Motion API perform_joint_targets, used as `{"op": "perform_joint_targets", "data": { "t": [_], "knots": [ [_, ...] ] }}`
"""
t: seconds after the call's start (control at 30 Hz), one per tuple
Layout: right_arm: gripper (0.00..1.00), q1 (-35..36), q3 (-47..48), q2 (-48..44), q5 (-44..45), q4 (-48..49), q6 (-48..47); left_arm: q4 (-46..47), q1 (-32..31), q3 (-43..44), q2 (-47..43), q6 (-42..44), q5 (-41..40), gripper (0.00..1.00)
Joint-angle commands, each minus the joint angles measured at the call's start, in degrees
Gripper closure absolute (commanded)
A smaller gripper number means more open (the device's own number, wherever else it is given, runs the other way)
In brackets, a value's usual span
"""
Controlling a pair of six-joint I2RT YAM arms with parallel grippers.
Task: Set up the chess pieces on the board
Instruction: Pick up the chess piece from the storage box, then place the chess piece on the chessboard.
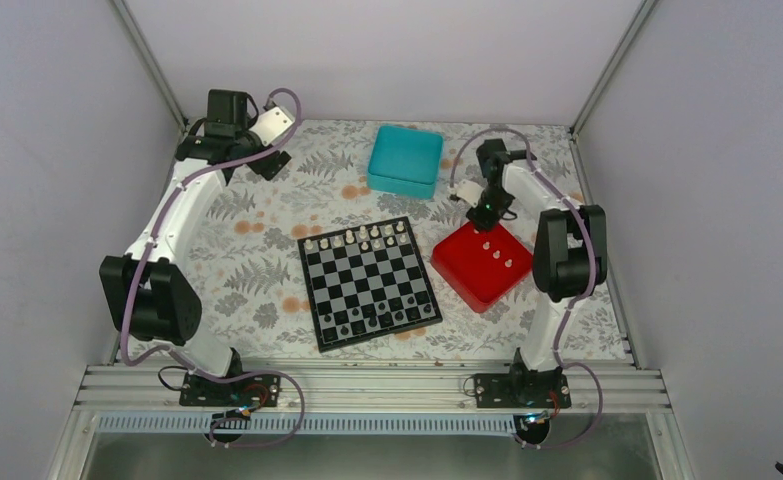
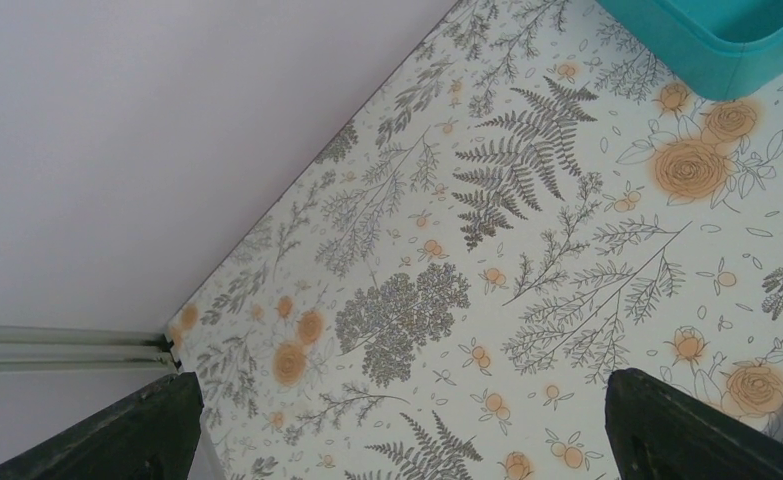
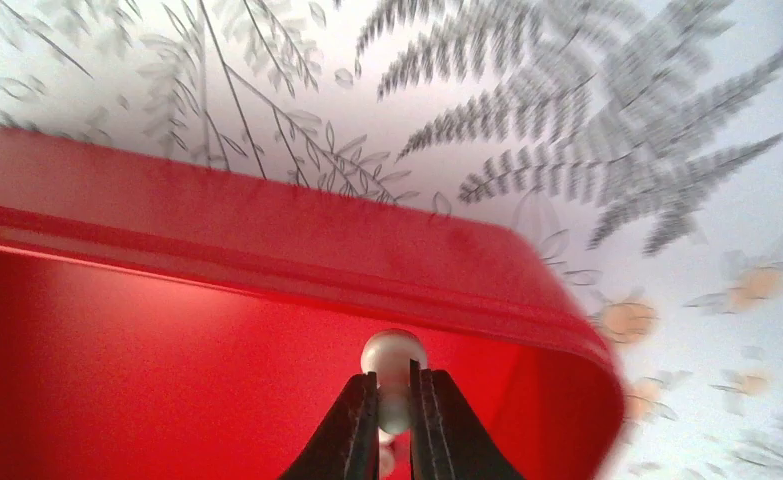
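The chessboard lies mid-table, with white chess pieces lined along its far edge and dark pieces along its near edge. Three more white pieces stand in the red tray to its right. My right gripper sits over the tray's far corner, shut on a white pawn whose round base sticks out below the fingertips. Far off at the back left, my left gripper hangs open above the bare floral cloth, holding nothing.
A teal box stands at the back centre, its corner showing in the left wrist view. White enclosure walls close in the table on both sides and at the back.
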Motion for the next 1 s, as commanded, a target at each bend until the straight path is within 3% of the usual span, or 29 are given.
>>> {"op": "perform_joint_targets", "data": {
  "t": [0.0,0.33,0.63,0.97],
  "knots": [
    [0.93,4.6,8.7,-4.9,2.6,-7.7,1.6,2.0,0.8,-1.5,-1.6,-0.8,0.5,0.0],
    [0.94,19.1,20.8,-0.5,-1.0,-9.9,-0.5,2.8,3.2,-2.5,-2.0,-2.2,0.5,0.0],
    [0.94,32.7,42.7,15.3,-3.6,-15.5,-4.2,3.1,3.7,-3.8,-3.5,-3.6,0.2,0.0],
    [0.96,44.7,45.2,24.3,-6.5,-9.0,-4.9,3.9,4.3,-7.9,-4.9,-3.5,-0.1,0.0]
  ]
}}
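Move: The right gripper already holds a white chess piece in the far corner of the red box. The free second-row squares it is bound for lie roughly 37 cm to its left, 8 cm back and 4 cm below. The white pawns already set stand about 24 cm left and 3 cm back, the red box's middle 9 cm back and 1 cm left. From the left gripper those squares lie some 16 cm back, 16 cm right and 24 cm down. Keep the right fingers shut on the white piece, lift it about 10 cm up out of the red box, then swing it fast to the left, some 35 cm in all, to over the board. Turn the wrist about 45 degrees counter-clockwise on the way, and near the end come back and down by 6 or 7 cm towards the free squares. Let the empty left gripper shift about 3 cm left, still wide open. ##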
